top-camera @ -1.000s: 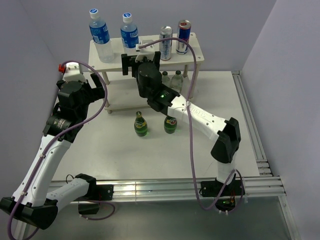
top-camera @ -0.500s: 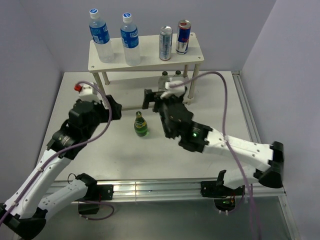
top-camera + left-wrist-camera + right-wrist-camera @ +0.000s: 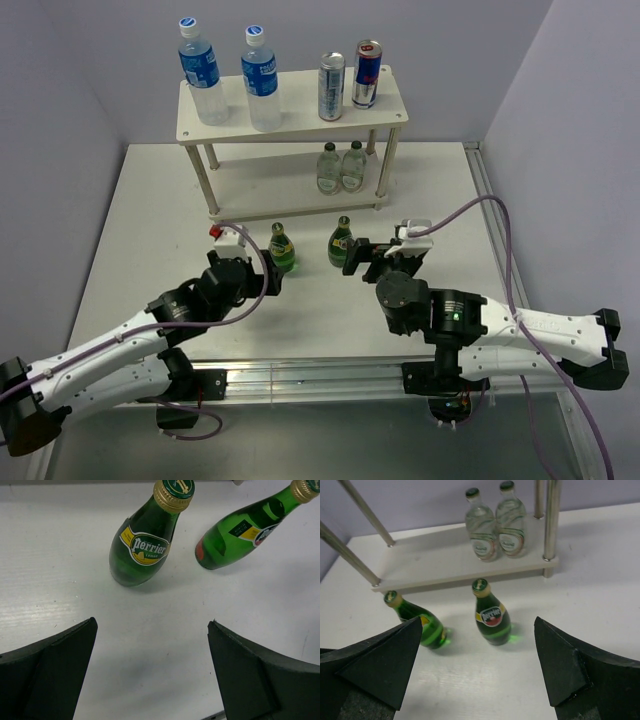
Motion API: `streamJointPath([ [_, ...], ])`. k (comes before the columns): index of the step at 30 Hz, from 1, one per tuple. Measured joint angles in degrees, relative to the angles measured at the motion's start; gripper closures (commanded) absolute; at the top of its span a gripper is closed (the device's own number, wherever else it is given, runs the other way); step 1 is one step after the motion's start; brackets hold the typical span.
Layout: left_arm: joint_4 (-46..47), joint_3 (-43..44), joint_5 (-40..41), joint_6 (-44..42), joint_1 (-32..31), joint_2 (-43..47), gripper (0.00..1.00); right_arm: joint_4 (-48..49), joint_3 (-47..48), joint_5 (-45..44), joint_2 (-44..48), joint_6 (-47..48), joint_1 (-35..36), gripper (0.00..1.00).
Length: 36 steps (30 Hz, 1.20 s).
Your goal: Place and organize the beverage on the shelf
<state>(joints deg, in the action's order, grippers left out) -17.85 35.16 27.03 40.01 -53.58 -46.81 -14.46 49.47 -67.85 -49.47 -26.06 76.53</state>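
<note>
Two green glass bottles [image 3: 282, 250] [image 3: 342, 243] stand upright on the table in front of the shelf [image 3: 300, 115]. My left gripper [image 3: 268, 282] is open and empty, just near of the left green bottle [image 3: 142, 545]; the other one [image 3: 235, 530] shows to its right. My right gripper [image 3: 362, 256] is open and empty, just right of and near the right green bottle [image 3: 492, 617]; the left one [image 3: 417, 622] is beside it. Two blue-labelled plastic bottles [image 3: 200, 75] [image 3: 260, 75] and two cans [image 3: 331, 88] [image 3: 366, 75] stand on the shelf top.
Two clear glass bottles [image 3: 328, 168] [image 3: 353, 166] stand side by side on the shelf's lower board [image 3: 435, 560], right of its middle. Thin shelf legs [image 3: 547, 520] rise at the board's corners. Purple walls close the back and sides.
Both arms have drawn back from the shelf toward the near edge and dropped low. The right gripper left the shelf top and now sits by the right green bottle, which is uncovered again.
</note>
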Motion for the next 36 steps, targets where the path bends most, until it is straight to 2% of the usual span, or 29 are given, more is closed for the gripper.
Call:
streamJointPath([
  [3, 5.66, -2.67, 2.14, 0.13, -0.96, -2.62, 0.01, -4.0, -0.9, -0.85, 2.29, -2.29, 0.17, 0.0],
  [10, 19.8, -7.17, 7.32, -1.46, -2.38, -13.38, 0.01, -5.16, -2.84, -2.51, 5.7, -3.06, 0.22, 0.0],
  [19, 36.63, -6.93, 13.25, -6.38, -2.58, -31.82, 0.01, -5.31, -5.68, -3.1, 7.52, -2.38, 0.22, 0.0],
  [27, 47.15, -3.85, 17.62, -9.03, -2.45, -44.78, 0.01, -4.9, -6.73, -3.26, 10.01, -1.25, 0.22, 0.0],
  [30, 49.75, -2.29, 18.99, -9.68, -1.79, -48.3, 0.04, -4.76, -6.95, -3.26, 10.05, -1.09, 0.22, 0.0],
  [32, 51.01, -1.38, 19.47, -10.08, -1.2, -49.94, 0.16, -4.17, -7.58, -3.23, 10.1, -1.01, 0.22, 0.0],
  [34, 52.3, -0.9, 19.82, -10.64, -0.66, -51.17, 0.23, -3.98, -8.39, -3.1, 10.14, -0.81, 0.22, 0.0],
  [36, 53.33, -0.52, 19.85, -10.86, 0.13, -52.0, 0.26, -3.89, -9.05, -3.02, 10.14, -0.57, 0.22, 0.0],
])
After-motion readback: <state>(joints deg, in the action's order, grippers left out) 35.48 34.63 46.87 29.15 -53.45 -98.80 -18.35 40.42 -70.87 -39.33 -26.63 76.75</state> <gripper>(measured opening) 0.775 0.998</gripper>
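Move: From the left gripper the lemon Perrier bottle stands about 12 cm ahead, 5 cm to the right, its middle some 11 cm lower. The other Perrier bottle is roughly 14 cm to the right of it and 1 cm farther out. On the shelf's low board, the two clear bottles stand some 22 cm beyond the lemon bottle and 16 cm to its right. From the right gripper the lemon bottle lies about 12 cm ahead, 22 cm left and 24 cm below. Bring the open left gripper down about 12 cm and forward about 11 cm, drifting right, to straddle the lemon Perrier bottle's lower label; sink first, then finish nearly level. Level the fingers on the way, rolling the left side up some 15 degrees and turning slightly counter-clockwise, and begin closing on the bottle's sides at the end. Draw the empty right gripper about 4 cm right and 3 cm down, away from the bottles, fingers open. ##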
